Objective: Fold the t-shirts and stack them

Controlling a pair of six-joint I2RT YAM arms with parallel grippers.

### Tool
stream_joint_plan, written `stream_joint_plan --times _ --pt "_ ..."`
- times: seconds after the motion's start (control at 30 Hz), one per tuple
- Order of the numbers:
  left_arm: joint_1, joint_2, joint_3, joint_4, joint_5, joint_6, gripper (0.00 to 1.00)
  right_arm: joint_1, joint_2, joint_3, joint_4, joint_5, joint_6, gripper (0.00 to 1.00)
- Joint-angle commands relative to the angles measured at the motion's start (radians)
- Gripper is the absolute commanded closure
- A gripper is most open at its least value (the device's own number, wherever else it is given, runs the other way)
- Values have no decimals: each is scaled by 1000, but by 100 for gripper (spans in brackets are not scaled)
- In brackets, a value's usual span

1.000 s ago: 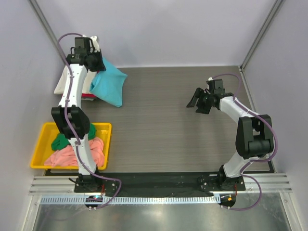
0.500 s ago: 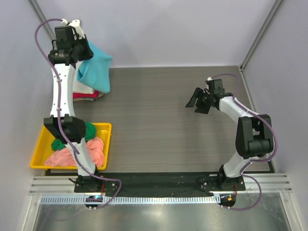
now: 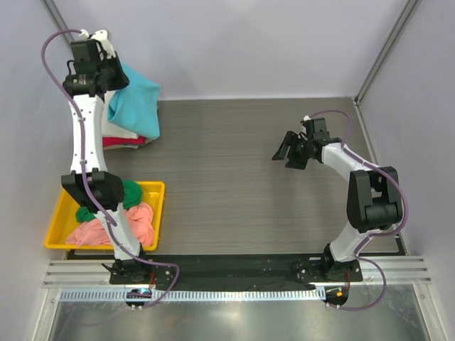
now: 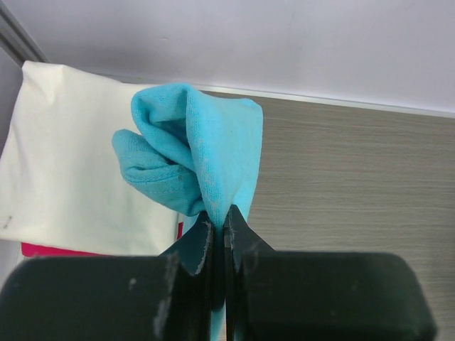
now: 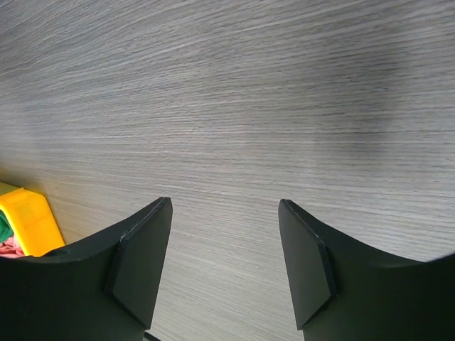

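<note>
A turquoise-blue t-shirt (image 3: 136,105) hangs folded from my left gripper (image 3: 114,79), which is shut on its cloth (image 4: 206,153) high over the table's back left corner. Below it lies a stack of folded t-shirts: cream-white (image 4: 71,163) on top, red (image 3: 124,141) beneath. My left gripper (image 4: 220,222) pinches the blue fabric between closed jaws. My right gripper (image 3: 288,150) hovers open over bare table at the right, and in the right wrist view that gripper (image 5: 225,213) has nothing between its fingers. Salmon-pink (image 3: 99,231) and green (image 3: 128,193) t-shirts lie crumpled in the tray.
A yellow plastic tray (image 3: 57,213) sits at the front left, and its corner (image 5: 32,220) shows in the right wrist view. Grey walls close in the back and sides. The dark wood-grain table (image 3: 234,185) stretches between the arms.
My left arm has lifted the turquoise-blue t-shirt up and to the back left, over the folded stack. The right arm has hardly moved.
</note>
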Motion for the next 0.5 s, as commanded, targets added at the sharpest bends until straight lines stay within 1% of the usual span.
stream_joint_plan --times 0.0,0.37,0.47 --pt "27 12 33 54 26 15 100 9 -4 3 36 -20 6 32" --pt "76 127 132 46 18 12 100 25 14 -1 41 -26 7 33" --pt "83 152 172 53 -6 11 100 32 26 3 41 -24 3 32"
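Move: The left hand holds the blue t-shirt, which hangs from its shut fingers. The stack under the white t-shirt lies some 10 cm ahead, about 11 cm to the left and roughly 31 cm below. Behind the hand, the yellow bin is about 33 cm back, 9 cm left and 32 cm below, with the green t-shirt in it about 29 cm back, 10 cm left. From the right hand the stack is roughly 24 cm ahead, 66 cm left and 5 cm lower. The left hand, keeping its pinch on the gathered end of the blue t-shirt, carries it about 4 cm to the left towards the white-topped stack. It starts almost level, then also sinks about 4 cm and reaches some 3 cm forward, with the fingers tipping down and turning counter-clockwise by barely 5 degrees each. ##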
